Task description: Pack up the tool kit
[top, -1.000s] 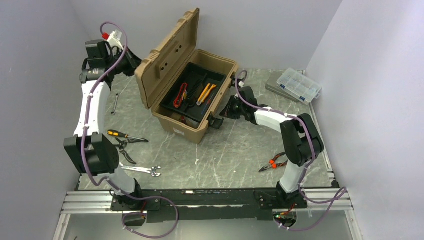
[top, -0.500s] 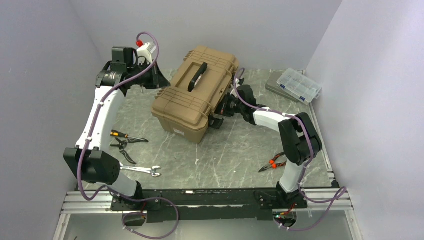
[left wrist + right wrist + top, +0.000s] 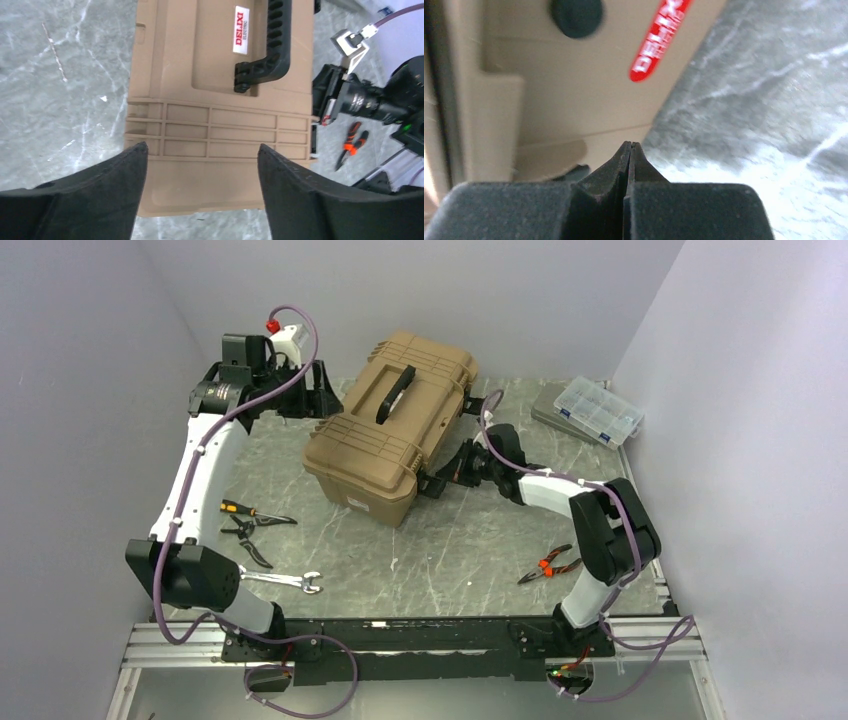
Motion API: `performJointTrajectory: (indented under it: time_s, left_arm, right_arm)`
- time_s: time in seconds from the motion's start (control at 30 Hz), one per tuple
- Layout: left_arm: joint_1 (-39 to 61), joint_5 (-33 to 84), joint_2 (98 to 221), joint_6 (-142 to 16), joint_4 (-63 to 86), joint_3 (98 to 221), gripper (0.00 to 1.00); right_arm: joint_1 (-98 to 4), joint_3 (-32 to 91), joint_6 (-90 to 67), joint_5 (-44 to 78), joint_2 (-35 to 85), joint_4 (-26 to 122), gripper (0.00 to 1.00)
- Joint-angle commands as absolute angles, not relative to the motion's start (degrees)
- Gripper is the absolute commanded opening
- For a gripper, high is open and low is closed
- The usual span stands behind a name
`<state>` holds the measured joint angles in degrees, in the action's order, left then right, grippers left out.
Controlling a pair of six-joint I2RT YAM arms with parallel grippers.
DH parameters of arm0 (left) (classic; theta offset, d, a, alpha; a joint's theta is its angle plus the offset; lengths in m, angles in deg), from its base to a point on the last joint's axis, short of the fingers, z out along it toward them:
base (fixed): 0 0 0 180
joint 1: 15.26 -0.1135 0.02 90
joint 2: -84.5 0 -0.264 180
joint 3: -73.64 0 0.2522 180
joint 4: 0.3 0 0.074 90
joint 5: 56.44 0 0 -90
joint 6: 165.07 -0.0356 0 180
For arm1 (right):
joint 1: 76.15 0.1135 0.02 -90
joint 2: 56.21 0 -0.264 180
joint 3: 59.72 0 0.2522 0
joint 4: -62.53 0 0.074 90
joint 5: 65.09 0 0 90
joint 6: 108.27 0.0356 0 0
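The tool kit (image 3: 385, 435) is a tan hard-plastic toolbox standing at the back middle of the table, its lid down and the black handle (image 3: 395, 392) on top. My left gripper (image 3: 322, 398) hovers just left of and above the lid, open and holding nothing. Seen from the left wrist, the left gripper (image 3: 202, 146) frames the ribbed lid (image 3: 210, 75) with its red label (image 3: 241, 29). My right gripper (image 3: 445, 478) is shut and empty at the box's right end, by a black latch. The right wrist view has the right gripper (image 3: 630, 144) close to the tan wall (image 3: 549, 100).
Loose tools lie on the table: an orange-handled screwdriver (image 3: 250, 510), black pliers (image 3: 248, 542), a wrench (image 3: 285, 581) and a small wrench (image 3: 229, 448) on the left, red-handled pliers (image 3: 548, 566) at the front right. A clear organiser case (image 3: 597, 410) sits back right. Walls close in on three sides.
The lid, open a second ago, is now down. My left gripper swung right from behind the lid and opened. The right gripper slid slightly toward the box's front right corner.
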<state>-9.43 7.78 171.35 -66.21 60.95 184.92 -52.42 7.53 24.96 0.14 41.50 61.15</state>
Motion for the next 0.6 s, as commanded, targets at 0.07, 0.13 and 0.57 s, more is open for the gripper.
performJointTrajectory:
  time_s: [0.07,0.13,0.57]
  left_arm:
    - [-8.76,10.65,169.38,-67.13,56.09,180.96,0.99]
    - [-8.75,11.97,171.26,-67.2,57.01,181.56,0.99]
    - [-8.38,11.18,178.13,-67.55,59.23,177.89,0.99]
  right_arm:
    - [-55.57,-0.22,25.48,-4.06,37.71,70.28,0.0]
    - [-55.96,-1.74,24.85,-5.06,37.22,71.14,0.0]
    - [-56.29,-13.44,27.58,-12.47,34.5,91.68,0.34]
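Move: The near ribbed panel of the closed toolbox lid lies about 10 cm below the left hand, some 4 cm to its right and only 1 cm ahead. The lid handle is about 7 cm ahead, 9 cm right and 7 cm below that hand. The near latch, sticking out open, is roughly 3 cm back, 3 cm left and 4 cm above the right hand; the far latch lies some 11 cm ahead, 6 cm right and 4 cm above that hand. Down towards the near ribbed part of the toolbox lid goes the left hand, about 9 cm and a little forward, its fingers spreading fully and tipping some 10 degrees further down; contact with the lid can't be made out. The right hand meanwhile draws back about 5 cm and slightly right past the near latch, dipping and then rising partway, its shut fingers opening about a third. ##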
